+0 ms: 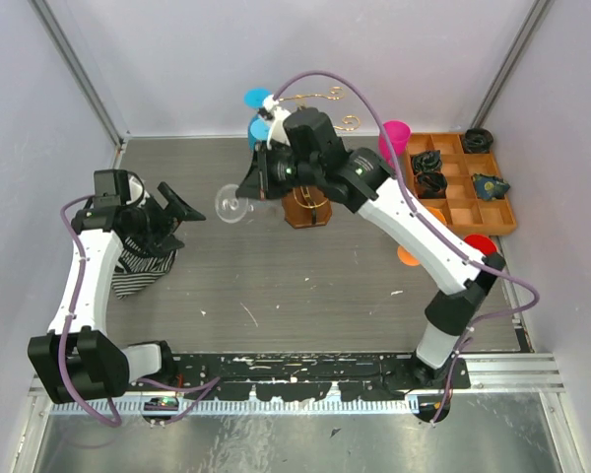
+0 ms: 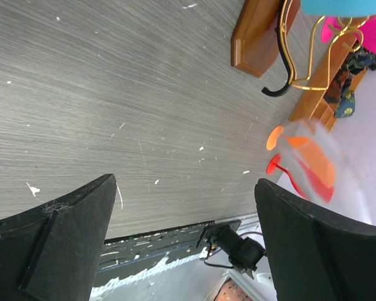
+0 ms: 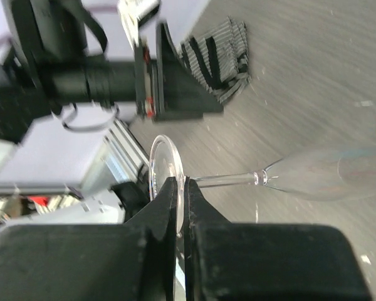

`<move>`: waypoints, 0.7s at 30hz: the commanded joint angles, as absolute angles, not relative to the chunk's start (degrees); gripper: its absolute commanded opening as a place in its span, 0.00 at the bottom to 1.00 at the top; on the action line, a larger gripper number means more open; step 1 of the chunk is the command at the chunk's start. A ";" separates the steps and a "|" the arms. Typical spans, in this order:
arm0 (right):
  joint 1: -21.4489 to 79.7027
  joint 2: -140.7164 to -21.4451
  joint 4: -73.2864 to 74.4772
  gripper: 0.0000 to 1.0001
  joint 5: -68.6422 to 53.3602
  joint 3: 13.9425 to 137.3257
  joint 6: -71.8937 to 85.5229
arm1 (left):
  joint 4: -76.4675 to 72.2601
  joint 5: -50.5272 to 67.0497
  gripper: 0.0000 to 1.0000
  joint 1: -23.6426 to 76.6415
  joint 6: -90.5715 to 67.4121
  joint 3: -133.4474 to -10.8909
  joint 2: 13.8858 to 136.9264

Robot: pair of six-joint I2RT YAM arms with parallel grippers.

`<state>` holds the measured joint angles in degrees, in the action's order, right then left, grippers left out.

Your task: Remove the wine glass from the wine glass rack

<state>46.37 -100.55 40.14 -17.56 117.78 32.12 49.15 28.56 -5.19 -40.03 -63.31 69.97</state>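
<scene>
A clear wine glass (image 1: 231, 205) hangs sideways just left of the wine glass rack (image 1: 306, 209), a gold wire stand on a brown wooden base. My right gripper (image 1: 249, 191) is shut on the glass's foot disc. In the right wrist view the right gripper (image 3: 183, 188) pinches the disc edge. The wine glass (image 3: 319, 177) runs right from there, stem level, and its bowl ends near a gold wire at the frame edge. My left gripper (image 1: 175, 223) stands open and empty to the left, apart from the glass. The left wrist view shows the left gripper (image 2: 185, 182) wide over bare table, with the rack (image 2: 257, 37) beyond.
Blue cups (image 1: 259, 113) hang on the rack and a pink one (image 1: 394, 138) stands beside it. An orange glass (image 1: 408, 256) and a red one (image 1: 480, 243) are to its right. An orange-brown compartment tray (image 1: 460, 210) sits at the back right. A striped cloth (image 1: 138, 271) lies under the left arm.
</scene>
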 commanded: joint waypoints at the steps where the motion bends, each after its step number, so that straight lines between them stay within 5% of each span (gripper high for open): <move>1: 51.58 -94.22 50.55 0.01 -7.83 115.63 25.28 | 50.50 26.56 0.98 -6.36 -39.60 -65.85 69.11; 11: 70.55 -94.89 69.90 0.01 27.40 111.08 29.77 | 49.23 26.28 0.99 -6.49 -41.05 -66.26 70.60; 21: 75.76 -105.30 83.57 0.00 57.51 104.00 40.53 | 49.57 25.97 0.99 -7.09 -40.66 -65.98 70.40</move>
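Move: The right hand holds the clear wine glass by its foot, already off the rack, bowl hanging down and to the right. The orange glass, standing where there is free table for this one, lies about 35 cm to its right, 2 cm farther out and 28 cm below; the red glass is roughly 46 cm right, 6 cm back. The rack stands some 17 cm ahead and 11 cm right. From the idle left hand the orange glass is about 50 cm right, 2 cm ahead. Keep the right gripper shut on the clear glass's foot and bring it down about 15 cm, back towards the base and to the right, away from the rack and towards the orange and red glasses, easing slightly forward at the end. As it sinks, roll the wrist some 60 degrees so the fingers come to point down and the bowl swings up and out to the right. ##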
